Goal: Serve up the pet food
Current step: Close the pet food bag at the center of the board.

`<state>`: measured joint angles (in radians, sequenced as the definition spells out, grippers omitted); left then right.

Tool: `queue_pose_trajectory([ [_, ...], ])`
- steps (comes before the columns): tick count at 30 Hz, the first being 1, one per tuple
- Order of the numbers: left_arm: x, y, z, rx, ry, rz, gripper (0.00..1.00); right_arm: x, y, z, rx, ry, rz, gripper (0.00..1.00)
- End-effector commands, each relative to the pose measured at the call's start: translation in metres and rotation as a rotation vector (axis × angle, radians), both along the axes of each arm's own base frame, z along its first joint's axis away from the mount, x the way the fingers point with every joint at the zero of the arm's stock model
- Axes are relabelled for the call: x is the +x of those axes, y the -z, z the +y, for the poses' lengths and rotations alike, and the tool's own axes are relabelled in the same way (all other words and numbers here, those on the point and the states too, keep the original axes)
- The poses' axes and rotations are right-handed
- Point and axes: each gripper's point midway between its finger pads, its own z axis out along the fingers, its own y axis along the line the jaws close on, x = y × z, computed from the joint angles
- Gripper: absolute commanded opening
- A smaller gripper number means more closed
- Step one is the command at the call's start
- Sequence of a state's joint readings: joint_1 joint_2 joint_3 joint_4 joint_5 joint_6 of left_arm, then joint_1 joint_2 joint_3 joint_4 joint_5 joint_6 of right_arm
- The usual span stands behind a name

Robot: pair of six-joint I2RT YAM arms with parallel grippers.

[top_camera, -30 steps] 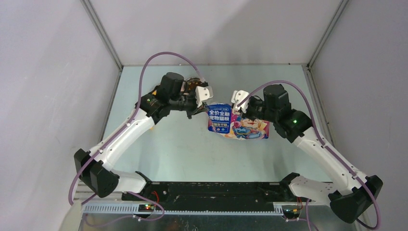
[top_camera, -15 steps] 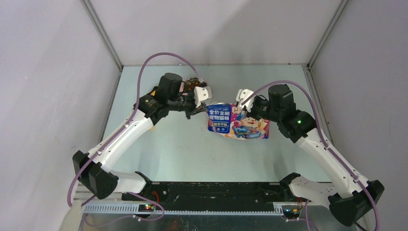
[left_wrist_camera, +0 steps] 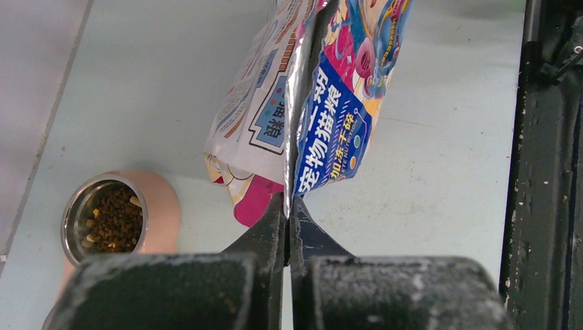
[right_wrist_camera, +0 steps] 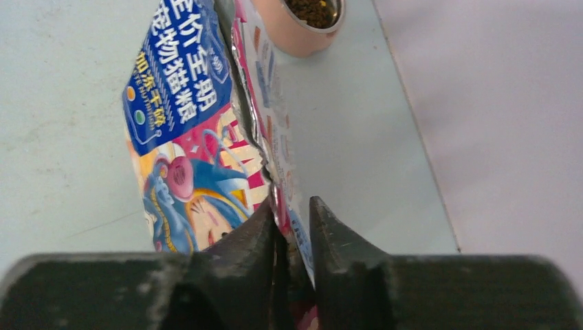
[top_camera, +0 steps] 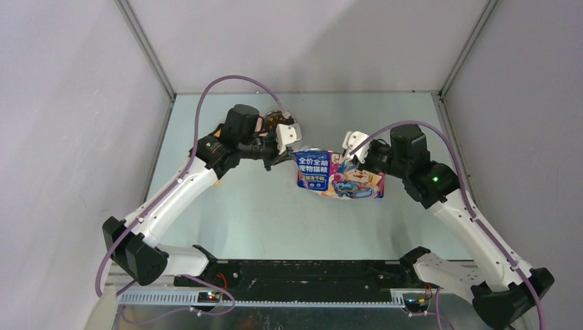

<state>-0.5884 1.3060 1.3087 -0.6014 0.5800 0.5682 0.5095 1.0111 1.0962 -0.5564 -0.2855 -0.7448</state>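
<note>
The pet food bag (top_camera: pixel 338 176), glossy blue, pink and white, hangs above the table mid-scene with its torn silver-lined top open. My left gripper (top_camera: pixel 294 153) is shut on the bag's (left_wrist_camera: pixel 323 110) left top corner, the film pinched between the left gripper (left_wrist_camera: pixel 289 201) tips. My right gripper (top_camera: pixel 348 157) is partway along the bag's (right_wrist_camera: pixel 185 137) top edge. The right gripper (right_wrist_camera: pixel 293 207) jaws stand slightly apart, with the film loose in the gap and leaning on one finger. Brown kibble (left_wrist_camera: pixel 112 218) fills a steel bowl.
The pink feeder (left_wrist_camera: pixel 163 208) with its filled steel bowl (top_camera: pixel 277 121) sits on the table behind my left wrist, also seen as the pink feeder (right_wrist_camera: pixel 289 38) beyond the bag. Grey walls close in the table on three sides. The black rail (top_camera: pixel 302 271) runs along the near edge.
My right gripper has gone from shut on the bag's top edge to slightly open, and that arm has drawn back to the right. The left gripper keeps its grip and the bag has barely moved.
</note>
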Motion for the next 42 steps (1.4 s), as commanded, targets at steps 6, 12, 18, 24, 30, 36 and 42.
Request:
queue_pose_trajectory([
  [6, -0.007, -0.007, 0.017, 0.011, -0.030, -0.005, 0.00, 0.007, -0.011, -0.025, -0.049, 0.078, -0.092, 0.00],
  [12, -0.007, -0.007, 0.017, 0.011, -0.030, -0.005, 0.00, 0.003, -0.013, -0.032, -0.068, 0.098, -0.111, 0.32],
  [18, -0.008, -0.008, 0.017, 0.008, -0.027, -0.004, 0.00, 0.005, -0.012, -0.045, -0.083, 0.137, -0.120, 0.21],
  [24, -0.008, -0.008, 0.017, 0.008, -0.027, -0.006, 0.00, 0.006, -0.013, -0.048, -0.085, 0.148, -0.122, 0.00],
  [30, -0.009, -0.008, 0.018, 0.008, -0.027, -0.005, 0.00, 0.004, -0.008, -0.057, -0.137, 0.167, -0.124, 0.31],
  [36, -0.010, -0.007, 0.019, 0.010, -0.028, -0.008, 0.00, 0.005, -0.008, -0.068, -0.153, 0.207, -0.159, 0.20],
  [42, -0.010, -0.007, 0.019, 0.007, -0.028, -0.008, 0.00, 0.006, -0.016, -0.077, -0.141, 0.253, -0.183, 0.00],
])
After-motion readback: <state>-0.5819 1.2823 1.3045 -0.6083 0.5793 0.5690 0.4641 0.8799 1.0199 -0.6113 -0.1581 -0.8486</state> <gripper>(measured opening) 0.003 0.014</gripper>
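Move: The right hand is just open around the standing pet food bag's mouth, whose right corner lies about 7 cm to its right, 1 cm back and level with it; the bag's middle is some 5 cm left, 1 cm back and 10 cm below. For the left hand, already pinching the left end, that corner is about 25 cm to the right and 2 cm back. The filled bowl sits some 16 cm ahead of the left hand, 5 cm left and 20 cm down. Stepwise to its right, the right hand works along the bag's mouth towards the right corner, about 5 cm in all: it pinches the rim, eases open, shifts over, pinches again, shifts once more and ends shut on it, rolling and turning clockwise some 10 degrees. The left fingers keep their pinch at the left end, almost still. ##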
